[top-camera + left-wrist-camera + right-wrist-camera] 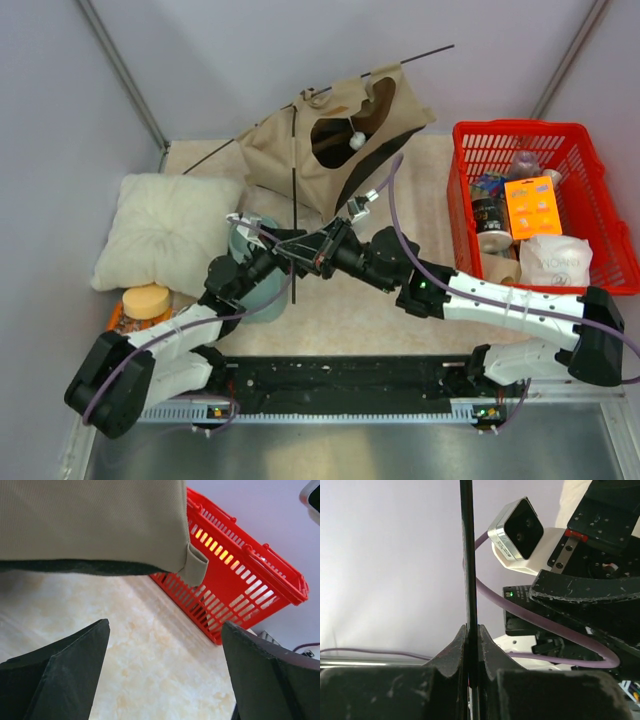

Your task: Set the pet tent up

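The pet tent (335, 140) is tan fabric, sagging at the back of the table, with its dark doorway and a small white ball (356, 140) facing the camera. Thin black poles stick out of it. One pole (293, 180) runs from the tent toward the arms, and my right gripper (298, 257) is shut on its near part. In the right wrist view the pole (466, 555) rises straight up from between the right gripper's (471, 627) closed fingers. My left gripper (165, 624) stands wide open with nothing in it, just under the tent's fabric edge (100, 520) and a small fabric loop (195, 567).
A cream pillow (165, 230) lies at the left, with an orange-lidded jar (147, 300) in front of it. A teal bowl (255, 290) sits under the left arm. A red basket (520, 128), also in the left wrist view (235, 570), holds several items at the right.
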`<state>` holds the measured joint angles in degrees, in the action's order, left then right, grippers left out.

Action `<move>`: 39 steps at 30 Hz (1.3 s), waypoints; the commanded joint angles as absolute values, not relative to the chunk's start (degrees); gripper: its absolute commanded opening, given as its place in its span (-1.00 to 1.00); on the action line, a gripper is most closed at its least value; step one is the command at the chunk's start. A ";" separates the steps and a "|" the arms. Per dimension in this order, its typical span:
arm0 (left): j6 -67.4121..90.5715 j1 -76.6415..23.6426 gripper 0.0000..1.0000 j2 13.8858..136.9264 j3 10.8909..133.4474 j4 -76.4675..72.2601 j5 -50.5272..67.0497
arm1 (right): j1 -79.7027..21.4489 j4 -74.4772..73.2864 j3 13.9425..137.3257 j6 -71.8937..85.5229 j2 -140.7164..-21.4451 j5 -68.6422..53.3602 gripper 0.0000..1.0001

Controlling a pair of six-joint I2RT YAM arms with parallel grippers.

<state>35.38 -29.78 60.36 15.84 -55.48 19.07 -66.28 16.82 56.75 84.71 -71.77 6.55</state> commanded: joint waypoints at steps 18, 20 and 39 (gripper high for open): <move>17.94 -45.26 0.96 78.39 26.10 -84.11 -12.29 | -64.51 24.43 58.36 90.61 -72.51 9.58 -1.00; 17.23 -45.70 0.93 79.19 26.19 -86.56 -13.97 | -64.42 24.26 58.53 90.53 -72.42 9.49 -1.00; 11.78 -48.16 0.92 80.77 29.26 -92.81 -17.49 | -63.54 21.97 58.36 89.65 -70.84 8.00 -1.00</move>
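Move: The tent's near bottom corner lies about 5 cm ahead of the open left hand, 9 cm to its right and slightly higher, some 3 cm. The pole passes about 10 cm above that hand, 1 cm to its right, and the blue bowl sits 5 cm back, 8 cm left, 20 cm below. From the right hand, already gripping the pole, the corner is roughly 6 cm ahead, 7 cm right and 10 cm below. Open left hand reaches some 7 cm forward-right towards the tent corner; right raises its pinched pole 3 cm. ##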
